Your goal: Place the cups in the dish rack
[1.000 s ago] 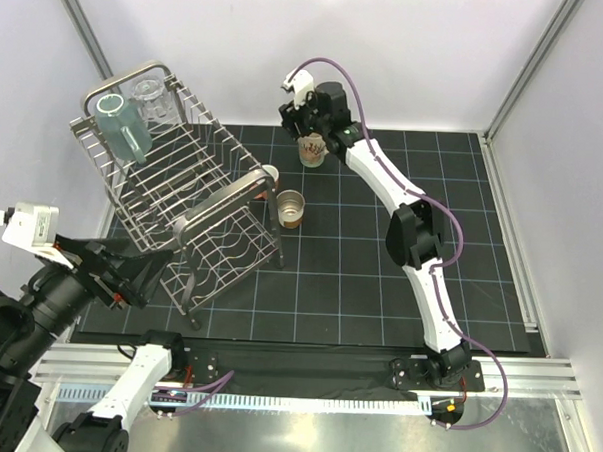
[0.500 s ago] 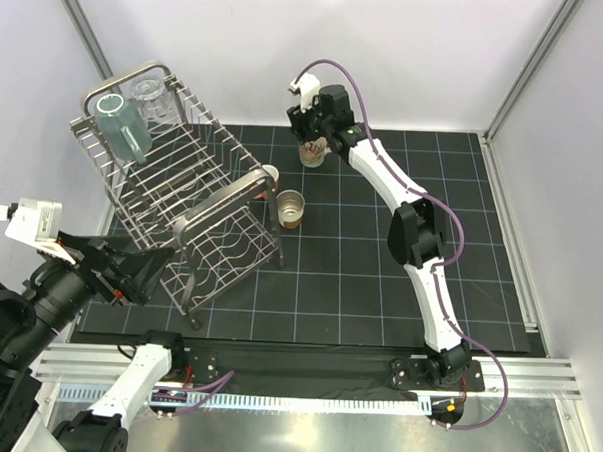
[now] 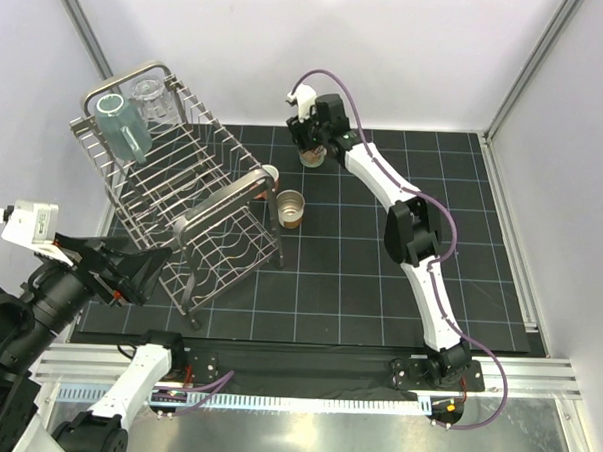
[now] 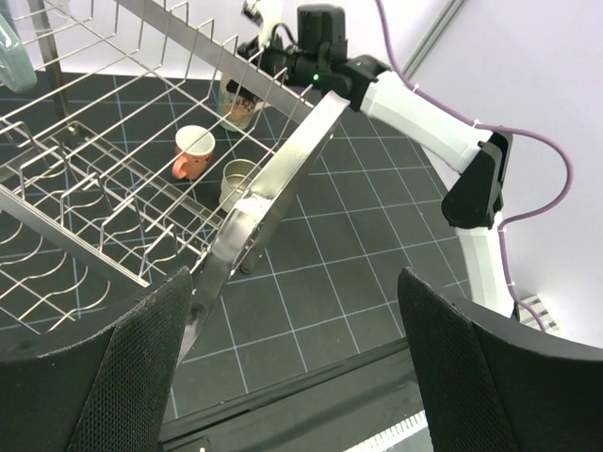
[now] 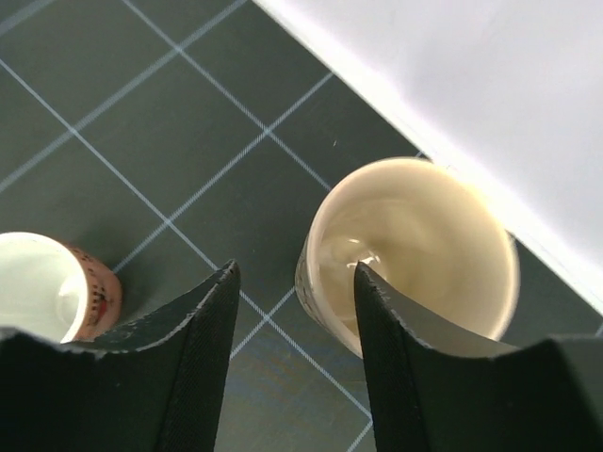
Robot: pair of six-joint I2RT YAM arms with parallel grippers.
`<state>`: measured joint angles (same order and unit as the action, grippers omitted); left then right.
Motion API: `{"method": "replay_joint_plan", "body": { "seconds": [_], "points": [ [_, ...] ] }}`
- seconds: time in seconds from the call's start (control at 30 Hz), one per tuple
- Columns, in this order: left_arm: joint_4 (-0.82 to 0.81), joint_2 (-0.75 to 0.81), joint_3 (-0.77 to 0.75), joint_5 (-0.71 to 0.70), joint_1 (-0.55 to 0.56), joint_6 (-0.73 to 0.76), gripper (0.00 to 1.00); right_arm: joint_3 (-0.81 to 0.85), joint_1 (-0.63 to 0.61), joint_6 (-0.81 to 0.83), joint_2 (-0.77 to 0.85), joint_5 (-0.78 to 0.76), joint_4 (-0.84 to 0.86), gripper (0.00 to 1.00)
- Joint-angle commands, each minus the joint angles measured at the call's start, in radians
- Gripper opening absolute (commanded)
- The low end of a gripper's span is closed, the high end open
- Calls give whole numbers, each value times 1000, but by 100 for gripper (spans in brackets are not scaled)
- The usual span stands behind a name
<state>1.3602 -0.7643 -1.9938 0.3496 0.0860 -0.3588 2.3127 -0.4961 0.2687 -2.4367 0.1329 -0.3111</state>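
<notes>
The silver wire dish rack (image 3: 189, 176) stands at the left, holding a grey-teal tumbler (image 3: 121, 126) and a clear glass (image 3: 150, 97) at its far end. On the mat beside it sit a salmon-pink mug (image 3: 270, 174), a small brown-based cup (image 3: 291, 208) and a cream printed mug (image 3: 312, 155). My right gripper (image 3: 309, 138) hangs over the cream mug (image 5: 415, 245), open, its fingertips (image 5: 294, 275) straddling the mug's near wall: one finger over the inside, the other outside with a gap. My left gripper (image 4: 292, 282) is open and empty near the rack's front corner.
The rack's thick tubular handle (image 4: 283, 179) slants between my left gripper and the cups. The white back wall (image 5: 471, 75) rises just behind the cream mug. The pink mug (image 5: 57, 287) stands close on the right gripper's left.
My right gripper has moved down and settled over the cream mug, and its jaws have narrowed around the mug's wall. The left arm has barely moved.
</notes>
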Motion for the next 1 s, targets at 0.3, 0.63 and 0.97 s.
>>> {"method": "replay_joint_plan", "body": {
  "seconds": [0.3,0.63,0.97],
  "points": [
    [155,16,-26,-43,8,1,86,36,-6,61,-73,-19,35,45],
    [174,23,-42,-72,17,-11,86,31,-7,135,-120,-32,55,27],
    [152,20,-46,-75,23,-40,83,21,-9,101,-78,-56,84,4]
  ]
}}
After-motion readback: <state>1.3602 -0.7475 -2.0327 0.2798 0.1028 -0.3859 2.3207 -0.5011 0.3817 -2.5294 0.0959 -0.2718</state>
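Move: The patterned mug stands just below the open right fingers, its middle about 4 cm ahead, 3 cm to the right and 9 cm below the hand point. The orange cup is roughly 8 cm back and 8 cm to the left of that hand, and the metal cup about 15 cm back and 1 cm left, both around 11 or 12 cm lower. From the left hand the mug lies some 56 cm ahead, 20 cm right and 40 cm below. The right fingers come to pinch the patterned mug's wall at its left, near part of the rim, one finger inside and the other outside. For this the hand sinks about 5 cm, easing barely a centimetre forward, and the fingers go from about half open to a quarter open, then stop on the wall as the hand stays in place. ##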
